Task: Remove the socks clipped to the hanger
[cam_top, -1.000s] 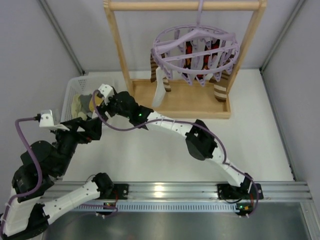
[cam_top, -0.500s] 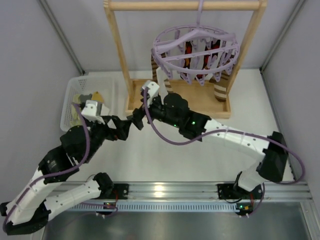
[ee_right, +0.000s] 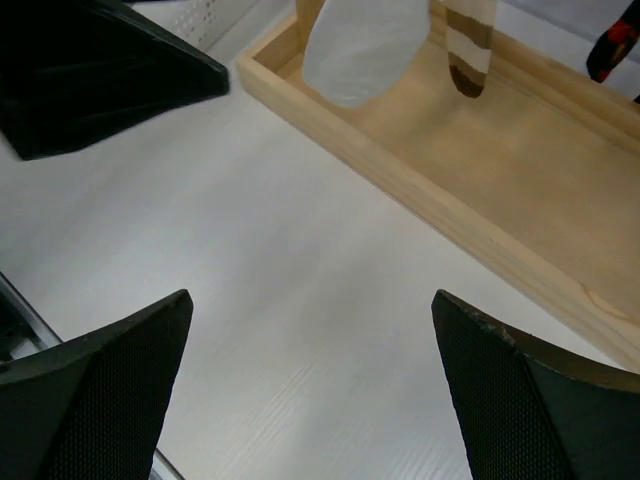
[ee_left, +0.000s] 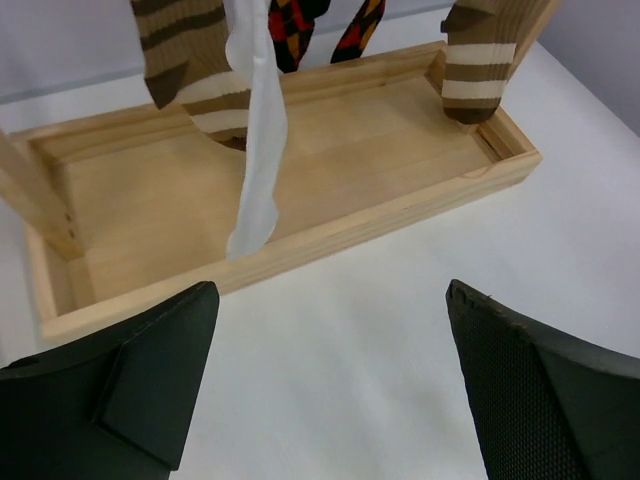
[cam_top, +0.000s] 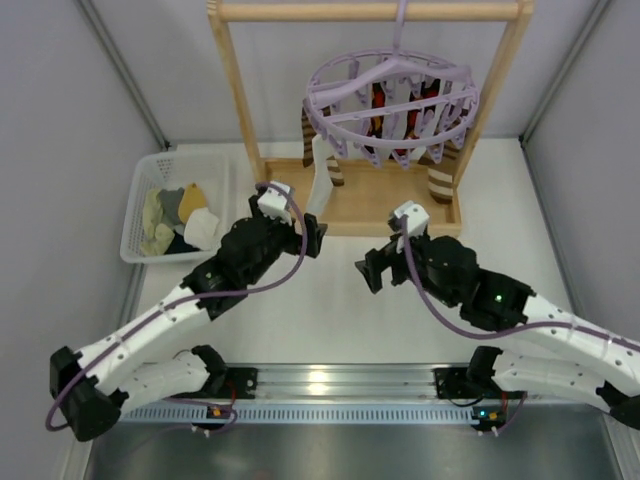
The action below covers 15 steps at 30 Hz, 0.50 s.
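Observation:
The lavender hanger (cam_top: 390, 95) hangs by its hook from the wooden rack's top bar, with socks clipped under it. A long white sock (cam_top: 320, 185) dangles at its left, brown striped socks (cam_top: 440, 182) hang at both sides, and black argyle socks (cam_top: 382, 103) hang in the middle. My left gripper (cam_top: 312, 235) is open, well above the table, just in front of the white sock (ee_left: 258, 150). My right gripper (cam_top: 372, 268) is open too, a little right of it and short of the rack base (ee_right: 480, 240). Both grippers (ee_left: 335, 380) (ee_right: 310, 380) are empty.
A white basket (cam_top: 140, 180) at the left back holds yellow, grey and cream cloth pieces (cam_top: 180, 215). The wooden rack's base tray (ee_left: 330, 140) has a raised rim, and its uprights (cam_top: 240, 100) flank the hanger. A metal rail (cam_top: 330, 385) runs along the near edge.
My right arm has swung from over the basket back to the right, and its jaws opened wider. My left arm has stretched forward from the left to the rack's front.

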{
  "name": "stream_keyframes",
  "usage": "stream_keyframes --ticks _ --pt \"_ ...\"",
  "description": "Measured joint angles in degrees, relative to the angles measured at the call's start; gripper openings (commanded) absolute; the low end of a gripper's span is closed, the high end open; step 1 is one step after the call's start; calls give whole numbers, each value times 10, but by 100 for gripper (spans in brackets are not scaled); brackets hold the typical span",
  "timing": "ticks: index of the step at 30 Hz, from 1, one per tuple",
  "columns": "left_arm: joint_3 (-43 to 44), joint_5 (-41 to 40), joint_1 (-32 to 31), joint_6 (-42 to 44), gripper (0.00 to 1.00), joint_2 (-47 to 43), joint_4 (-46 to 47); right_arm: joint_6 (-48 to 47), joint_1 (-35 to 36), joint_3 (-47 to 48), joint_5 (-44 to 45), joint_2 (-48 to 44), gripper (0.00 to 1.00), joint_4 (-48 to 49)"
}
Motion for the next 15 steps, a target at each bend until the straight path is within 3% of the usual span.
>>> stream_keyframes --ticks 3,6,11,14,15 --pt "-7 89 96 -9 99 78 69 8 0 0 15 -67 99 -22" --pt "-7 128 179 -6 99 155 131 13 0 -1 20 -132 100 -48" --pt "-7 194 186 13 99 239 210 13 0 -8 21 -198 99 -87" --pt "-9 219 184 14 93 266 244 13 0 -17 21 -229 99 -105" --pt "-11 223 184 13 85 269 256 13 0 -21 21 -238 99 -109"
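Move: Ahead of the left hand by about 15 cm hangs the last white sock, some 4 cm to its right, with its middle about 3 cm lower than the hand. The left striped sock is roughly 8 cm farther out than that white sock and 2 cm to its left; a black-and-red sock hangs about 10 cm beyond the white sock and 10 cm to its right. From the right hand, the white sock lies about 15 cm ahead, 12 cm left and 2 cm higher. Reaching about 11 cm forward and 8 cm down, the left hand brings its wide-open fingers to the lower part of the hanging white sock, fast at first, then easing off as it sinks. The empty right hand clears away from the sock, about 8 cm to the right, rising some 5 cm and backing 4 cm, open, with a slight roll. ##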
